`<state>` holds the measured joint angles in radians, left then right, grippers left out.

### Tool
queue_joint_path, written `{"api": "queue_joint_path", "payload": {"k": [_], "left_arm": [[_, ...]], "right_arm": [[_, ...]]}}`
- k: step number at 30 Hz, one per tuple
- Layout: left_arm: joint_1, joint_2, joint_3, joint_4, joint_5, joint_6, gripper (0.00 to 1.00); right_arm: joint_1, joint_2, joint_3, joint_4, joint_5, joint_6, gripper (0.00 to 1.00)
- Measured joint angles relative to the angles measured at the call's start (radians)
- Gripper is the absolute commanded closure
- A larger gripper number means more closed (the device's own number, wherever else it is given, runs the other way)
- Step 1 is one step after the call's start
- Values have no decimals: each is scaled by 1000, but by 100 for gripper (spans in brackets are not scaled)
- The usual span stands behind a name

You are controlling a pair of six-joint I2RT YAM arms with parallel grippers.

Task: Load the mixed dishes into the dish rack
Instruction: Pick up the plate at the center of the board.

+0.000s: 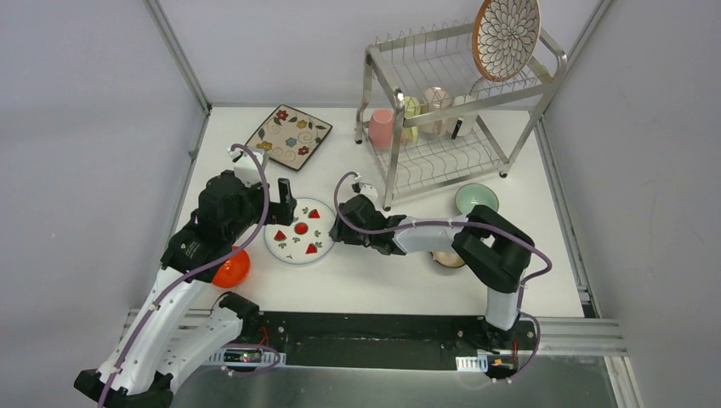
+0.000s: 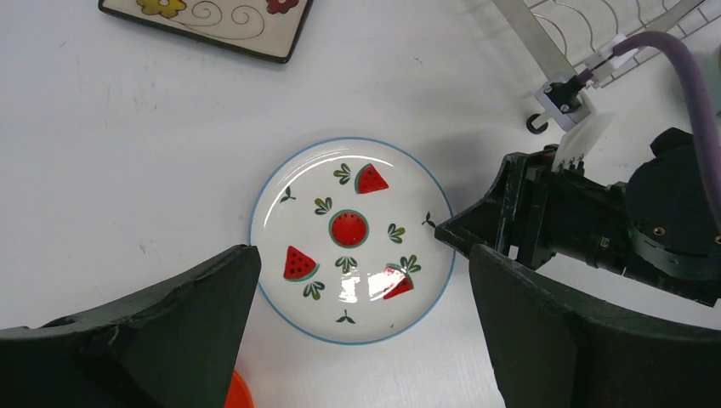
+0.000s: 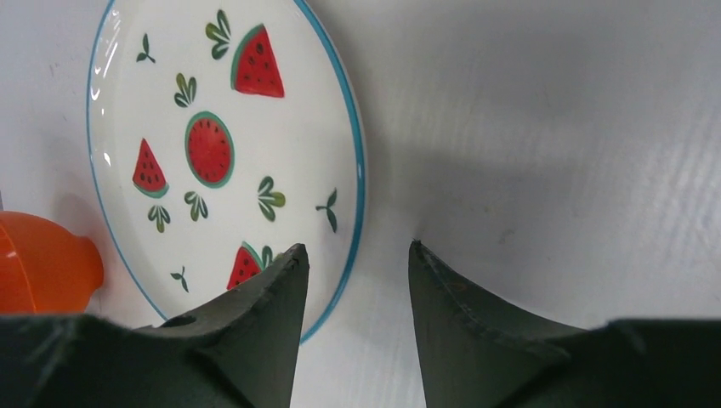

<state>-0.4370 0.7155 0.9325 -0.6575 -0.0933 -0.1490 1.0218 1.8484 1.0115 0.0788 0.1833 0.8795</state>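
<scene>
A white plate (image 1: 299, 230) with watermelon prints lies flat on the table. My left gripper (image 2: 361, 252) hovers open above it, its fingers spread less wide than the plate (image 2: 352, 240). From the right, my right gripper (image 3: 357, 248) sits low at the plate's rim (image 3: 355, 170), jaws partly open. One finger is over the plate and the other over bare table, with nothing clamped. The dish rack (image 1: 451, 102) stands at the back right. It holds a round petal-pattern plate (image 1: 507, 34) on top and cups (image 1: 425, 110) below.
A square floral plate (image 1: 289, 136) lies at the back left and an orange bowl (image 1: 231, 268) under my left arm. A pink cup (image 1: 382, 127) stands in the rack. A mint bowl (image 1: 476, 199) and a brown bowl (image 1: 448, 258) sit by my right arm.
</scene>
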Motion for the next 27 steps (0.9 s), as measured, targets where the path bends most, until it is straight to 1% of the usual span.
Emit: {"api": "queue_joint_path", "payload": {"k": [5,8,10,13,16,20,23,27], "left_arm": [[0,-5,0,0,-8,5,2],[0,-4,0,0,-8,5,1],[0,-5,0,1,-8,5,1],[0,-5,0,0,-8,5,2],[0,-3,0,1,-8,5,2],[0,3,0,1,-6,5,2],[0,8,-9,4,0,2,4],[0,33,-11,5,34,-23,9]], "right_arm": [[0,67,86,-10,-1,-6,54],[5,95,135,-55,21,-7,62],[11,111,178,-118,51,-7,68],[18,138,246,-222,95,-8,79],[23,145,274,-270,125,-5,89],[23,132,253,-247,141,-6,99],[25,99,193,-195,143,-6,100],[29,25,89,-162,146,-6,100]]}}
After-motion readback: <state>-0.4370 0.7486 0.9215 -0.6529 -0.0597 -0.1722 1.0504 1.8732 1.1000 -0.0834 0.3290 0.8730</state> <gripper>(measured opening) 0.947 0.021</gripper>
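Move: The plate's middle lies about 10 cm left and 2 cm ahead of the right hand, 1 cm below it, its right rim already between the open fingertips. The orange bowl is some 26 cm left and 7 cm back, the rack's near foot about 13 cm right and 8 cm ahead, and the flowered square plate some 25 cm ahead and 12 cm left. From the left hand, the round plate is roughly 4 cm ahead, 3 cm right and 22 cm below. The plate's right rim is fed deeper into the right gripper, which slides about 2.5 cm left and forward nearly level. Its fingers then close from half open and pinch the rim while the hand rolls some 10 degrees, left side down; with the rim gripped it draws about 3 cm back to the right and towards the base, without rising. ##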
